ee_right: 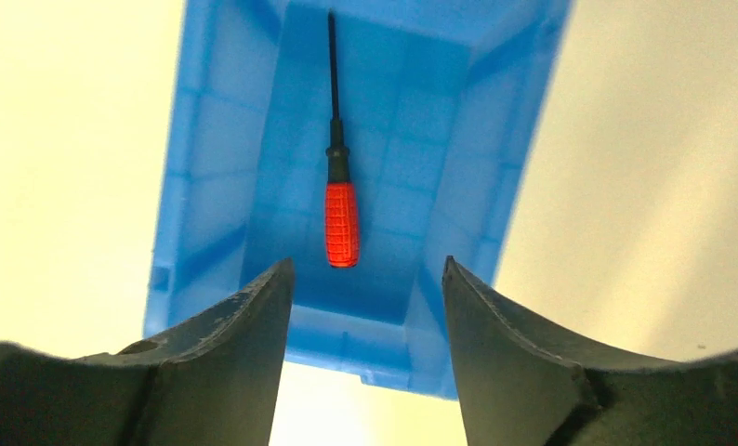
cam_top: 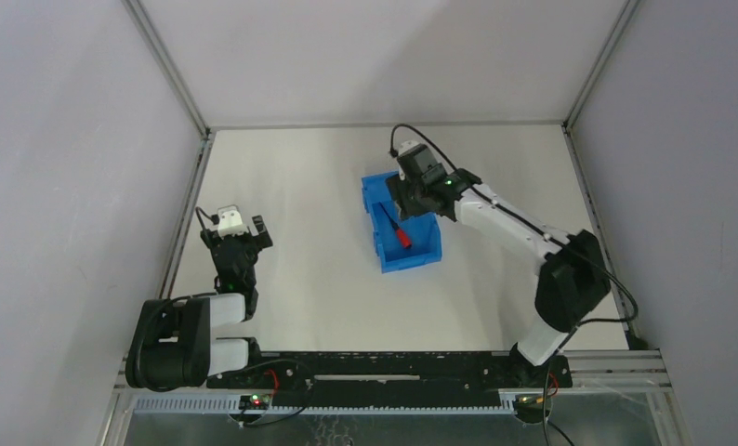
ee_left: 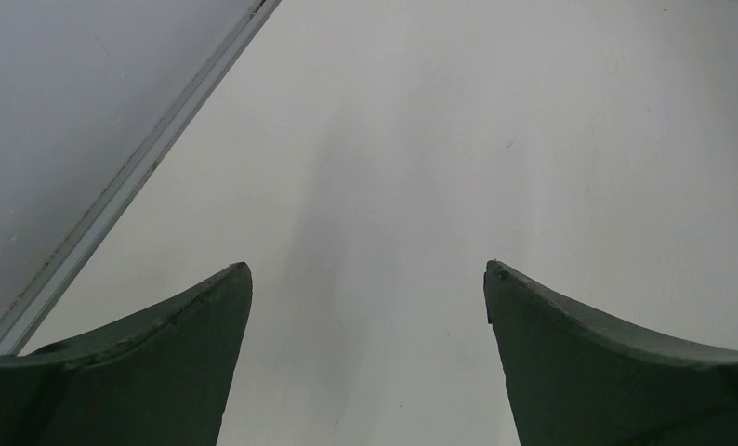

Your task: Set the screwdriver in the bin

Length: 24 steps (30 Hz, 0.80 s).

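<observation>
The screwdriver (ee_right: 340, 204), red handle and thin black shaft, lies flat on the floor of the blue bin (ee_right: 207, 186); in the top view the screwdriver (cam_top: 398, 230) shows inside the bin (cam_top: 421, 253). My right gripper (ee_right: 367, 265) hangs above the bin's far part, open, nothing between its fingers (ee_right: 244, 325). From above, the right gripper (cam_top: 412, 197) sits over the bin's far part. My left gripper (ee_left: 368, 269) is open over bare table, far left of the bin; in the top view the left gripper (cam_top: 238, 232) points away from the base.
White table (cam_top: 309, 195) with an aluminium frame rail (cam_top: 181, 214) along the left edge and grey walls around. The right arm (cam_top: 533, 242) stretches from its base toward the bin. A black rail (cam_top: 384, 367) runs along the near edge.
</observation>
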### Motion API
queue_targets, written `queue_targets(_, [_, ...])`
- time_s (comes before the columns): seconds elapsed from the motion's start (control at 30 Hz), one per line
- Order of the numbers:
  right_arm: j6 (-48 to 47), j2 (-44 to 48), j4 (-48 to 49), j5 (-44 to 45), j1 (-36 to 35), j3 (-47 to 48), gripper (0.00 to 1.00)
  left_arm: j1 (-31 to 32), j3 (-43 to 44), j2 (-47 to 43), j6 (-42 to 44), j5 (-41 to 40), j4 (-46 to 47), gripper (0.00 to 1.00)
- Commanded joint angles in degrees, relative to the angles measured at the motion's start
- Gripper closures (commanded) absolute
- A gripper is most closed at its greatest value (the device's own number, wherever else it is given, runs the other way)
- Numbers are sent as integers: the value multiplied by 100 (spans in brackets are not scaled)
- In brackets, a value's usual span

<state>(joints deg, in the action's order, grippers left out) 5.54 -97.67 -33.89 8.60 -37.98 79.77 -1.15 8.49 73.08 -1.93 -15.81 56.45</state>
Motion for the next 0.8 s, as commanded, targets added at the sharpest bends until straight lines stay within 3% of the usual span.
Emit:
queue_targets(0.0, [226,690,-424,607,-37,514,28,-23,265,-91,106,96,385,0])
queue_targets(0.2, [164,1310,-711,904,554,514,1,-21,267,-88,106,92,389,0])
queue_targets(0.57, [-181,1975,-696,191,3050,223,0,-26,268,-91,106,96,385,0])
queue_targets(0.77, [-150,2004,-528,572,3494,102,0,-26,263,-92,106,93,385,0])
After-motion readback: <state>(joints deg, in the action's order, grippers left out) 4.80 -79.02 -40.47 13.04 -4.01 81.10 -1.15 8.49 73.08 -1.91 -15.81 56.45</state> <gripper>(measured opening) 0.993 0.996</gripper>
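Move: The screwdriver already lies in the blue bin, its middle about 12 cm below the right hand, some 2 cm ahead and 2 cm to the left. The bin's middle is under that hand too, roughly 1 cm ahead, 1 cm left and 9 cm down. For the idle left hand, the screwdriver lies about 34 cm to the right, 2 cm ahead and 8 cm below. The screwdriver, already released, is left in the bin as the right hand climbs about 12 cm, mostly at first, then sweeps some 25 cm right, away from the bin and drifting slightly forward. Its half-open fingers spread wide while the wrist turns clockwise about 35 degrees and the fingertips tilt up a little. ##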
